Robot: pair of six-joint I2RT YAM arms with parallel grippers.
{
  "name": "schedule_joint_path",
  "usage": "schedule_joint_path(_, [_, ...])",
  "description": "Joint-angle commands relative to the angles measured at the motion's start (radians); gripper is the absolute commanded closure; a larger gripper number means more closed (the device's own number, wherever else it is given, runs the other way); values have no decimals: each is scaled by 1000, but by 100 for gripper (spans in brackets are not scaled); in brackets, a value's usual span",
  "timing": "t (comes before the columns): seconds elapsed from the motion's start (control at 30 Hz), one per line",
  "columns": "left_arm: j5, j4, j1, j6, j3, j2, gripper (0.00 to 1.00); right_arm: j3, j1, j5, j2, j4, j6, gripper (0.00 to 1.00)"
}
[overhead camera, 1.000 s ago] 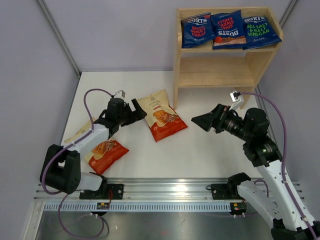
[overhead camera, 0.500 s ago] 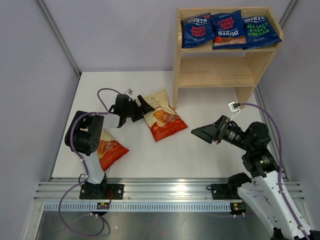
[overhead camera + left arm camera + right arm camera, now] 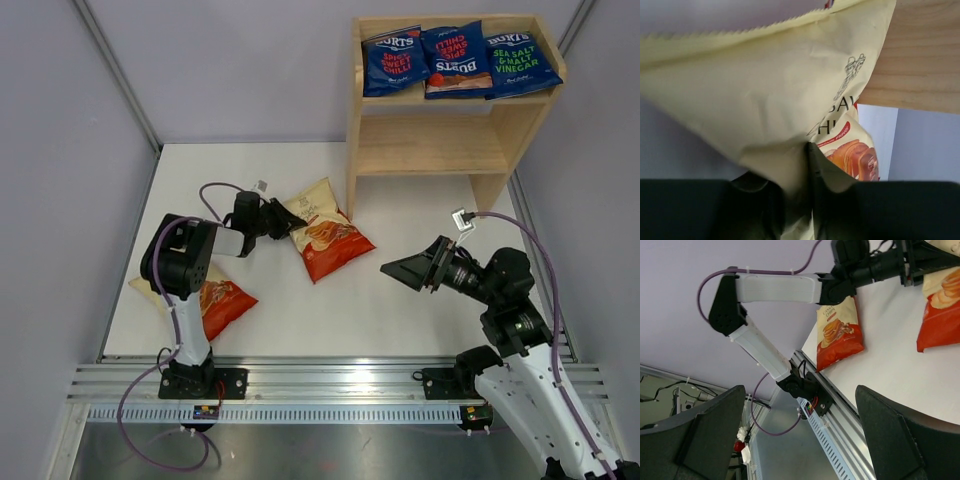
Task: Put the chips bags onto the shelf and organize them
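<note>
A cream-topped chips bag with a red-orange bottom (image 3: 325, 238) lies mid-table, left of the shelf (image 3: 430, 150). My left gripper (image 3: 281, 221) is shut on its cream top edge; in the left wrist view the bag (image 3: 765, 90) fills the frame, pinched between the dark jaws of that gripper (image 3: 808, 165). A second bag of the same kind (image 3: 212, 300) lies near the left arm's base. Three dark blue bags (image 3: 457, 58) sit on the shelf's top tier. My right gripper (image 3: 402, 268) hovers open over the table's right half, empty (image 3: 800, 440).
The shelf's lower tier (image 3: 425, 140) holds nothing. Its wooden side panel (image 3: 925, 55) stands just beyond the held bag. Grey walls close in the table on the left, back and right. An aluminium rail (image 3: 330, 385) runs along the near edge.
My left gripper has closed on the cream top of the middle bag, which has crumpled and shifted slightly. The right arm has drifted a little lower, its jaws still wide.
</note>
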Motion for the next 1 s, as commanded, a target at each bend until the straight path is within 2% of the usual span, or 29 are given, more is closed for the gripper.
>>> schedule_joint_path(0.0, [-14,65,4,-41,-107,-88,82,-72,-4,33,-4,18,19,0])
schedule_joint_path(0.13, [-39,219,18,-144,-266,-203,92,-175,-4,84,6,79,44,1])
schedule_joint_path(0.3, [-28,510,20,-348,-431,-283,100,-353,-2,111,98,331,167,0])
schedule_joint_path(0.47, [15,757,20,-533,-523,-306,100,-450,18,127,189,555,248,0])
schedule_joint_path(0.57, [8,831,20,-599,-566,-345,100,-489,65,171,227,638,266,1])
schedule_joint_path(0.83, [-48,828,4,-728,-644,-510,100,-540,148,280,310,787,259,1])
schedule_joint_path(0.97, [-77,691,-26,-756,-653,-631,100,-533,180,305,364,822,239,0])
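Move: The left fingers already straddle the left edge of the large beige-and-red chips bag, its middle about 8 cm to their right, 3 cm back and 1 cm lower. From this hand, the shelf's near left foot stands some 15 cm right and 2 cm ahead; the second large bag lies 28 cm left, 20 cm back. From the right hand, the gripped bag lies about 24 cm ahead, 15 cm left and 29 cm below. Shut the left gripper fully on the bag's edge and, keeping the pinch, draw back about 11 cm with a slight drift left, away from the shelf foot, then climb to roughly 14 cm higher while the wrist rolls some 35 degrees and the fingers come up to level. Meanwhile sink the open right gripper about 17 cm, easing a little forward and left, wrist tipping forward. ##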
